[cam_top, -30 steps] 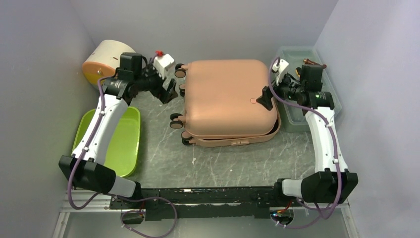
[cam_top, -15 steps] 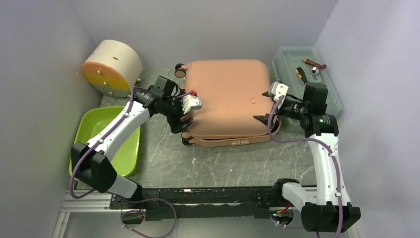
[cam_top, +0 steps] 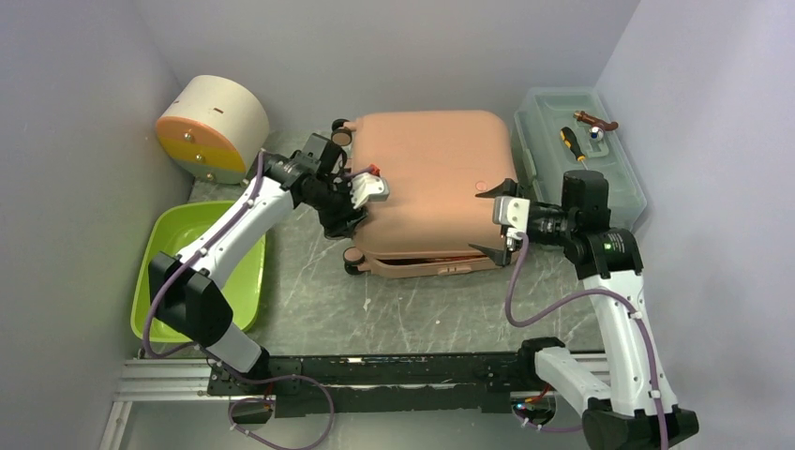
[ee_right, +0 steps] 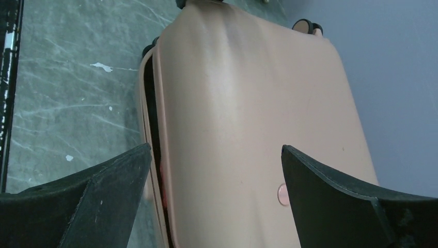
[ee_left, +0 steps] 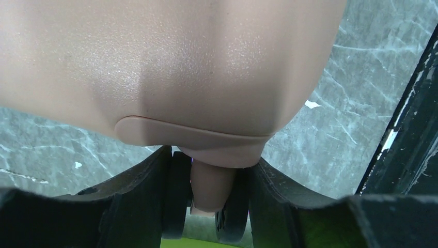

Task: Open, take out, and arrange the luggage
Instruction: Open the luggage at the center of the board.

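The salmon-pink luggage (cam_top: 431, 178) lies flat in the middle of the table, its lid slightly ajar along the front edge. My left gripper (cam_top: 341, 225) is at its left side, shut on a wheel unit. In the left wrist view the fingers (ee_left: 150, 191) press both dark wheels (ee_left: 177, 191) around the pink fork, under the shell (ee_left: 170, 62). My right gripper (cam_top: 489, 220) stands open at the front right corner. In the right wrist view, that gripper (ee_right: 216, 149) spans the lid (ee_right: 248, 103), one finger by the dark gap, the other above the lid.
A cream half-round box (cam_top: 206, 127) with an orange-yellow front stands at the back left. A lime-green bin (cam_top: 239, 272) lies under the left arm. A translucent toolbox (cam_top: 609, 178) carrying a screwdriver (cam_top: 570, 142) sits against the right wall. Walls close three sides.
My left arm swung from beside the cream box to the luggage's left side and its jaws closed on a wheel. My right arm moved forward along the right edge to the front corner.
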Available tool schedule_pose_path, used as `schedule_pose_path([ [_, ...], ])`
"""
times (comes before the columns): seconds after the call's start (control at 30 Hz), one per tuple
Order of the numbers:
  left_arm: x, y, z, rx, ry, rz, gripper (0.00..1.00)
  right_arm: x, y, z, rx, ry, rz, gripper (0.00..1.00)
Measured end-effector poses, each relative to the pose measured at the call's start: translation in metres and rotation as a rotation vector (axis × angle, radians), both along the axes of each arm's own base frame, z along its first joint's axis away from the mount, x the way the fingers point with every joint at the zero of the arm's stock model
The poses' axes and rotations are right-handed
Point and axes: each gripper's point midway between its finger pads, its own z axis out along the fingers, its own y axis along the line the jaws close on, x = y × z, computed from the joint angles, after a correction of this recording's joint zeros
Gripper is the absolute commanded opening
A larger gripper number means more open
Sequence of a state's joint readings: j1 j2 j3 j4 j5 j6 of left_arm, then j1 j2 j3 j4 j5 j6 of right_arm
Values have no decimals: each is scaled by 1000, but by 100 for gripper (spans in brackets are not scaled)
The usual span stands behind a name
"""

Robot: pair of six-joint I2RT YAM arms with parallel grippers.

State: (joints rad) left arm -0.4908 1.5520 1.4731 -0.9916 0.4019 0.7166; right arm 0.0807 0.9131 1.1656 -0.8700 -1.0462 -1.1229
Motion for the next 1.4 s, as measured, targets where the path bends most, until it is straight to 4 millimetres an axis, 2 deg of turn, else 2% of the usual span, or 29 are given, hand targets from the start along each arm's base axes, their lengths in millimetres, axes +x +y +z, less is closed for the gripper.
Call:
schedule_pose_path([
  [0.13,11,-5,23,-12,-32,31,0,4,6,10,-39,-21,26,100],
  [0.2,21,-8,45,-32,-91,53,0,6,9,23,-50,-32,38,99],
  [0.33,51,-16,96,-100,-264,104,0,4,19,66,-58,-109,112,99],
  [0.4,68,-17,118,-128,-360,136,0,-5,27,71,-64,-122,174,99],
  [0.43,79,-17,131,-143,-422,157,0,-12,33,68,-72,-114,212,98],
  [0.5,87,-16,138,-149,-465,176,0,-23,44,55,-92,-75,280,98],
  [0.57,96,-15,147,-152,-515,197,0,-30,56,32,-125,-24,330,98],
  [0.63,103,-13,154,-153,-555,212,0,-27,65,3,-174,30,336,98],
  [0.73,111,-11,161,-151,-599,229,0,4,73,-31,-246,35,236,99],
  [0.8,117,-10,167,-149,-625,244,3,29,77,-40,-275,15,157,99],
  [0.9,125,-9,177,-152,-664,269,37,73,83,-34,-264,-34,19,99],
  [1.0,131,-6,184,-154,-695,294,71,109,88,-16,-221,-81,-96,99],
  [1.07,138,-1,192,-161,-726,345,89,125,91,-3,-192,-87,-152,99],
  [1.1,144,5,198,-164,-750,383,95,132,94,3,-179,-94,-174,99],
  [1.13,149,13,204,-173,-769,437,99,139,97,9,-166,-106,-195,99],
  [1.23,159,33,216,-194,-804,543,99,164,103,29,-127,-153,-257,99],
  [1.4,158,45,221,-223,-809,602,99,189,103,42,-101,-184,-339,99],
])
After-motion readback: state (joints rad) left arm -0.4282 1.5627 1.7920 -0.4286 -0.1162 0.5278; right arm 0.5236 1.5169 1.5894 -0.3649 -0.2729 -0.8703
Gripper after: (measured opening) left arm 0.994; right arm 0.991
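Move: The left hand already grips the luggage lid's near-left wheel; the far hinge edge it swings about has its middle about 30 cm ahead, 20 cm right and 9 cm below, and the base's near-left wheel lies 14 cm below, 2 cm back and 2 cm right. From the empty right hand, the middle of the lid's near rim is some 8 cm left, 3 cm ahead and 15 cm down. Also from the right hand, the base handle is 3 cm left, 2 cm ahead and 26 cm down, and the round logo is 18 cm straight ahead, 12 cm down. Keeping its hold on the wheel, the left hand carries the lid up about 18 cm and forward about 13, its fingers swinging up some 40 degrees, then opens, lets the wheel go and moves on a little up, forward and left. The open right hand rises some 7 cm, swings left and dips through the widening gap under the raised near rim, then sweeps forward about 20 cm and upward inside the luggage, against the lid's underside, to push it over. ##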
